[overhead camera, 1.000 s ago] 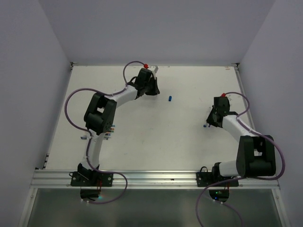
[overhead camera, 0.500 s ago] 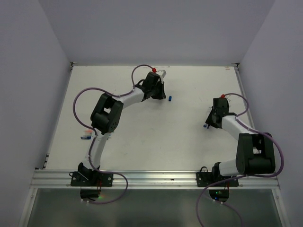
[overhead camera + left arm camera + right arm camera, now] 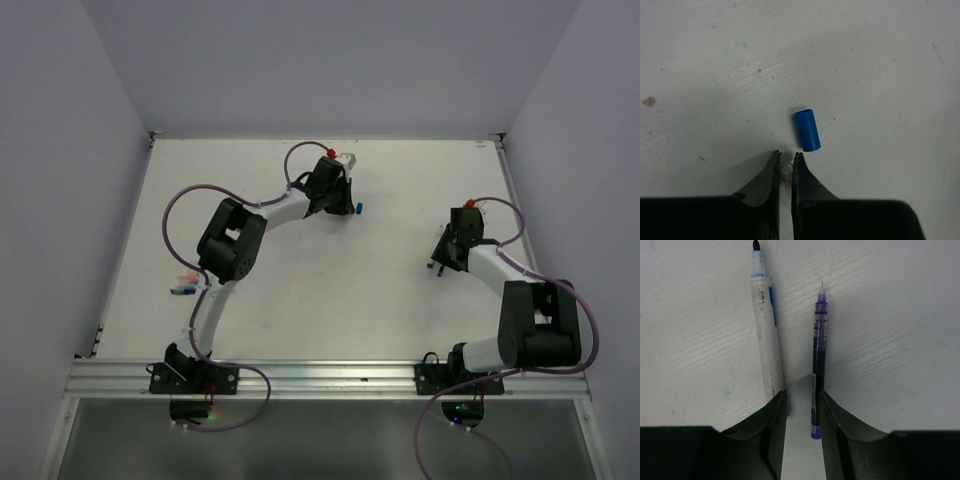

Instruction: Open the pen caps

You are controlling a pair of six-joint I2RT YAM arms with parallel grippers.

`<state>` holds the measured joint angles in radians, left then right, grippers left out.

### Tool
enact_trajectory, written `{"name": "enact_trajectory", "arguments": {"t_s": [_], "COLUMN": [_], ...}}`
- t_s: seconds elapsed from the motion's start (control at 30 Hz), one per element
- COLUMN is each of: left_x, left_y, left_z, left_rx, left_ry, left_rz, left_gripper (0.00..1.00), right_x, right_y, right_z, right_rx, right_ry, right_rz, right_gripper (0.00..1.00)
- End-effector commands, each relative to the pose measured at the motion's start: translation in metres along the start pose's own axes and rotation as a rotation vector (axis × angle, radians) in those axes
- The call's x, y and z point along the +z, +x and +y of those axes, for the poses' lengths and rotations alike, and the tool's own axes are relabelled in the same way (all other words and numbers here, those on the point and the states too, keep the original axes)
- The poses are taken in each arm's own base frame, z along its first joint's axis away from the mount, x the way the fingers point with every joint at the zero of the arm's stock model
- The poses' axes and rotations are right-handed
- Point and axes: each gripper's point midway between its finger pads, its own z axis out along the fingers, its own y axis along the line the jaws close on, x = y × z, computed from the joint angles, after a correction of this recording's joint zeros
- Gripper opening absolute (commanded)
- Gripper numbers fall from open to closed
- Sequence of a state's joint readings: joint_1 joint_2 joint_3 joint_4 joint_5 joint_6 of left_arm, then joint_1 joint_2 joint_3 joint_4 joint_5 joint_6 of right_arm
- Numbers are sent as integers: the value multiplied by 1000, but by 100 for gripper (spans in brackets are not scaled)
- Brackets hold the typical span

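Observation:
A short blue pen cap (image 3: 807, 130) lies on the white table (image 3: 300, 290), just ahead and to the right of my left gripper (image 3: 786, 156). That gripper is shut on a small clear pen cap pinched at its tips. In the top view the blue cap (image 3: 357, 208) sits beside the left gripper (image 3: 342, 204). My right gripper (image 3: 802, 395) stands open low over the table. An uncapped purple pen (image 3: 817, 360) lies between its fingers, close to the right one. An uncapped white marker (image 3: 767, 340) lies along the left finger.
Several small coloured items (image 3: 183, 288) lie near the table's left edge beside the left arm. Grey walls close in the table on three sides. A metal rail (image 3: 320, 378) runs along the near edge.
My left arm has swung right, bringing its shut gripper up to the blue cap. My right gripper has opened, and the purple pen now lies loose between its fingers.

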<state>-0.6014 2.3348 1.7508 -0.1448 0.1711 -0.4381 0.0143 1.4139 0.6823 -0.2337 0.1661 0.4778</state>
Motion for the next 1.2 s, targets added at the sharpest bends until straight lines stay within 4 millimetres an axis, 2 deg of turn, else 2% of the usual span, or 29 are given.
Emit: {"name": "enact_trajectory", "arguments": {"t_s": [0.0,0.17,0.5,0.7,0.8,1.03,1.1,1.17], "left_x": [0,0,0,-2,-4,-7,-12,-24], "left_y": [-20,-21,-19,-21,-22,-22,-22,-28], "left_z": [-12,-11,-9,-11,-10,-8,-8,-10], "left_rx": [-5,-5,-8,-29,-37,-43,-47,-50], "left_ry": [23,24,13,17,15,2,-3,-4], "left_rz": [-39,-39,-37,-57,-68,-74,-79,-104], "left_gripper": [1,6,16,26,31,37,38,41], "right_x": [3,3,-11,-24,-30,-44,-48,-54], "right_y": [-3,-2,-13,-22,-27,-33,-33,-32], "right_z": [5,6,6,5,6,12,16,28], "right_rx": [-1,0,4,2,-4,-28,-46,-84], "right_ry": [-25,-37,-47,-51,-61,-98,-110,-135], "right_rz": [-6,-8,-62,-105,-123,-142,-147,-154], "right_gripper": [35,36,39,52,64,78,98,98]}}
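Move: The left hand, with the clear cap still between its fingers just above the table, has the blue cap about 1 cm ahead and 2 cm to its right, some 1 cm lower. Low over the table, the right hand is half open around the tail of the purple pen, whose middle is roughly 4 cm ahead and 2 cm right of it. The white marker's middle is about 5 cm ahead and 1 cm left of the right hand. The left fingers let go of the clear cap beside the blue one, opening to over a third while that hand stays within 1 cm of its place. The right finger leaves the purple pen: the hand edges about half a centimetre forward and left, nudging the pen towards the marker, then rises some 4.5 cm off both pens, opening nearly fully and tilting up slightly. ##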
